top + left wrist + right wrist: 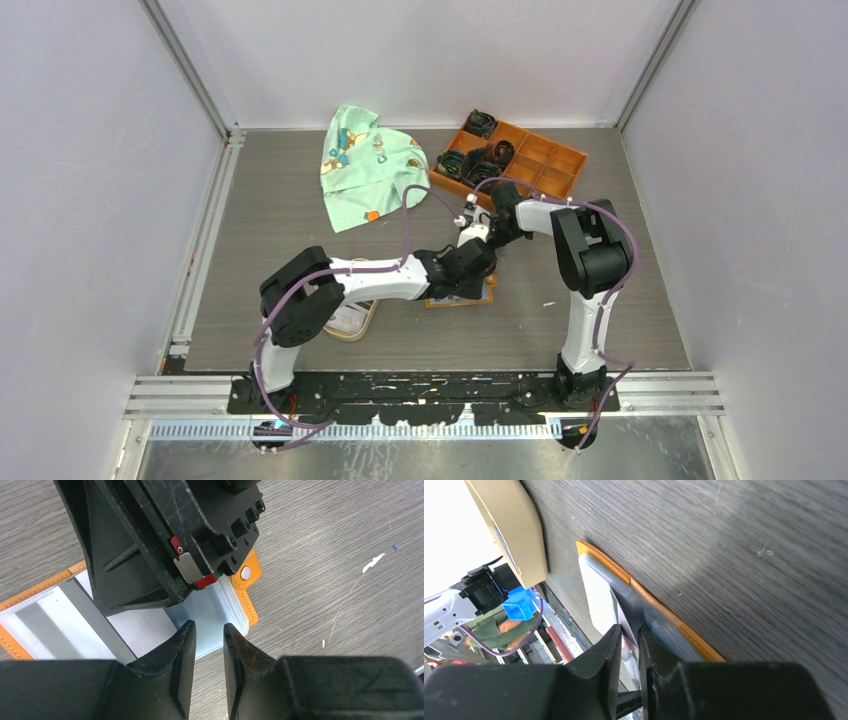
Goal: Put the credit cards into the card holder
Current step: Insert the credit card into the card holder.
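Note:
The card holder [462,297] lies open on the table, with an orange rim [248,602], a snap button and pale blue slots [210,612]. A white, grey-striped credit card [55,625] lies on its left half. My right gripper [628,630] leans low over the holder [649,596], its jaws a little open around a thin whitish edge at the slots. My left gripper [209,627] hovers at the holder's near edge. It is open a little, with nothing between its fingers. In the top view both grippers [470,262] crowd over the holder and hide most of it.
A tan oval dish [350,320] sits under my left forearm and shows at the upper left of the right wrist view [519,530]. A green patterned cloth [365,165] and an orange compartment tray [515,160] with coiled cables lie at the back.

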`<move>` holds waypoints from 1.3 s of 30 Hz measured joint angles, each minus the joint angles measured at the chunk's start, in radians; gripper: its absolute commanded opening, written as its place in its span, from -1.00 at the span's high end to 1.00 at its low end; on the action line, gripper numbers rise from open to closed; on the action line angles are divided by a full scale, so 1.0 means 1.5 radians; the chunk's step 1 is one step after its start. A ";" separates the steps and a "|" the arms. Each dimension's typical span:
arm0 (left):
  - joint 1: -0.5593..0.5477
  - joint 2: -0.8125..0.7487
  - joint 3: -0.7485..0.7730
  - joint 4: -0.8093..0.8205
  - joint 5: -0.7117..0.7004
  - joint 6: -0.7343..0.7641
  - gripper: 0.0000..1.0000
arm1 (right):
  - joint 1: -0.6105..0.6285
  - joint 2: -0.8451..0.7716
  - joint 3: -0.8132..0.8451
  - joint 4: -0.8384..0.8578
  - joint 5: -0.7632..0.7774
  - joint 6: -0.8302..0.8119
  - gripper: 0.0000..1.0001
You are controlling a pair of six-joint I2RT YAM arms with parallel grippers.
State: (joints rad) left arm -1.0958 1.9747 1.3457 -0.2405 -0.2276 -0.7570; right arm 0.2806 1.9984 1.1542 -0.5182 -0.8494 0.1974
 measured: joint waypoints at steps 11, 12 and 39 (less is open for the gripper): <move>-0.003 0.000 0.009 -0.037 -0.044 -0.012 0.43 | 0.004 0.000 0.007 -0.009 0.002 -0.008 0.32; -0.003 0.000 0.009 -0.038 -0.046 -0.013 0.43 | 0.004 0.000 0.009 -0.011 0.002 -0.009 0.31; 0.021 -0.084 -0.077 -0.011 0.002 0.077 0.43 | 0.006 -0.015 0.048 -0.091 0.054 -0.078 0.04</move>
State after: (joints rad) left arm -1.0649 1.8484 1.2297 -0.2573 -0.2253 -0.6415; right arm 0.2897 1.9762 1.2266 -0.6544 -0.7677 0.0807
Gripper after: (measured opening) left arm 0.299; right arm 0.482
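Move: The open card holder's middle lies about 5 cm to the left hand's left and 2 cm ahead, a centimetre or two below its fingertips; from the right hand, which already pinches the far edge of the clear card page, that middle is some 3 cm back and 1 cm down. The card tray sits about 26 cm left of the left hand and 1 cm nearer the base. The orange organizer is roughly 21 cm ahead of the right hand and 10 cm to its right. The clear card page is let go at its far edge as the right fingers open from about a quarter to half wide, that hand easing only about 1 cm right and up. Meanwhile the left hand, its fingers held slightly apart, goes about 4 cm left low along the holder's near edge, from over the blue-grey right side to over the page's near right corner, rising about 1 cm late on; whether its tips touch can't be seen clearly. ##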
